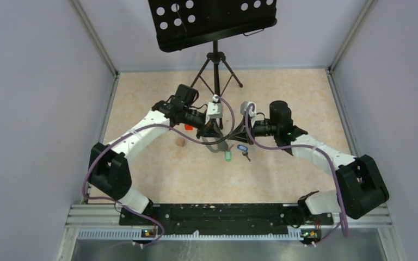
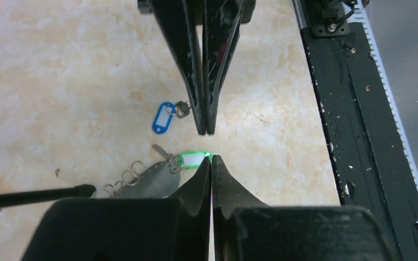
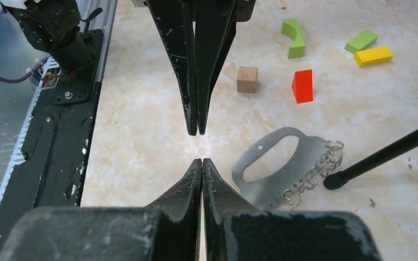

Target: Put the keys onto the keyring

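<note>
The keyring (image 3: 275, 168) is a flat grey metal plate with an oval slot and a row of small rings (image 3: 315, 166) along one edge. It lies on the table, also visible as the keyring (image 2: 152, 182) in the left wrist view. The green-tagged key (image 2: 191, 160) lies at the plate's edge, with its split ring over the rim. The blue-tagged key (image 2: 164, 117) lies apart, farther off. My left gripper (image 2: 211, 159) and right gripper (image 3: 202, 161) are both shut, tip to tip with a small gap. Nothing shows between either pair of fingers.
A black tripod leg (image 3: 386, 153) ends beside the keyring's rings. Beyond it lie a wooden cube (image 3: 247, 79), a red block (image 3: 302, 86), a green arch (image 3: 293, 37), a green block (image 3: 361, 41) and a yellow block (image 3: 373, 55). The black base rail (image 2: 354, 125) runs along the table's near edge.
</note>
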Controlling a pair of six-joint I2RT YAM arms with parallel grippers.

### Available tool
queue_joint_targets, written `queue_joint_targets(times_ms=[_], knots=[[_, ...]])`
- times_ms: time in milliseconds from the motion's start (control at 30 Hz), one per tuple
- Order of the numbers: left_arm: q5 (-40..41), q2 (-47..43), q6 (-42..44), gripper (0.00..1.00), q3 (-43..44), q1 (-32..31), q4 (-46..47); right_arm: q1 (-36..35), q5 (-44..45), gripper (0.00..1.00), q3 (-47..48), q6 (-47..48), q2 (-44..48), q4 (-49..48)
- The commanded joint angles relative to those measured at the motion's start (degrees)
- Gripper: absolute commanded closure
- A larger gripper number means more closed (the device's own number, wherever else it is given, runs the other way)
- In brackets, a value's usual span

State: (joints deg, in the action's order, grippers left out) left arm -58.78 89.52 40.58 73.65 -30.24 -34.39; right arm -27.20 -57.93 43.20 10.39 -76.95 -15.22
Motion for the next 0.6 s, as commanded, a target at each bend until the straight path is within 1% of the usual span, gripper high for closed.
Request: queue_joint_targets(times_ms=[0, 33, 100, 133, 200, 233, 267, 300, 333, 367, 467, 567], knots=[[1.5, -1.5, 1.8, 0.96, -3.8, 2.8, 0.9, -0.2, 1.7, 1.00, 2.3, 3.6, 2.4, 0.7], [1.7, -1.9, 1.4, 0.89, -4.8, 3.2, 2.0, -0.2, 1.8, 0.98, 2.4, 3.9, 2.4, 0.9], [5.1, -3.0, 0.2, 0.72, -7.0, 3.6, 4.7, -0.2, 2.6, 0.91, 2.7, 4.5, 2.6, 1.5], [7.7, -3.7, -1.1, 0.64, -8.6, 3.6, 7.5, -0.2, 3.3, 0.87, 2.8, 5.0, 2.8, 2.1], [15.2, -5.0, -4.8, 0.48, -12.5, 3.6, 14.8, -0.2, 6.0, 0.74, 3.1, 6.0, 3.2, 3.5], [19.9, -5.5, -6.7, 0.41, -15.6, 3.6, 18.8, -0.2, 7.7, 0.67, 3.5, 7.8, 3.6, 4.8], [24.6, -5.8, -9.1, 0.33, -17.7, 3.6, 22.5, -0.2, 9.8, 0.47, 4.1, 10.5, 3.8, 6.7], [29.2, -5.8, -11.4, 0.26, -19.9, 3.7, 26.9, -0.3, 12.4, 0.37, 4.6, 12.9, 4.0, 9.0], [33.0, -5.7, -13.2, 0.20, -21.8, 3.8, 29.6, -0.2, 15.7, 0.34, 5.0, 14.8, 4.2, 10.3], [35.4, -5.2, -14.0, 0.18, -23.2, 4.1, 31.0, -0.2, 18.8, 0.31, 5.4, 16.5, 4.3, 11.4], [38.5, -2.7, -14.2, 0.14, -24.9, 5.9, 32.1, -0.2, 26.9, 0.28, 5.4, 19.5, 4.8, 12.1], [40.0, 0.4, -16.6, 0.12, -23.8, 8.0, 31.3, -0.1, 31.0, 0.26, 4.5, 18.9, 5.0, 9.9]])
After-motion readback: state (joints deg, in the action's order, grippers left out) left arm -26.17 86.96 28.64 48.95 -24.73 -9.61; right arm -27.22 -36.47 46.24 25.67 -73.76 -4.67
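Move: Below the left hand lies the keyring plate, flat on the table, some 20 cm down, about 6 cm ahead and 2 cm to the left. The green tag is about 3 cm to that hand's right, level with it; the stand's foot is some 12 cm ahead, straight out, and the red block 13 cm ahead, 14 cm to the left. From the right hand the plate is about 6 cm ahead, 6 cm to the left and 19 cm down; the blue tag is 3 cm ahead, 5 cm to the right. Sinking about 13 cm, the left hand also travels some 9 cm to its left and 6 cm forward, down towards the plate's handle side, its shut fingers opening wide while they swing counter-clockwise and tip further down. The right hand draws off forward and a little right, about 6 cm in all, staying high, turning clockwise and opening its fingers too. ##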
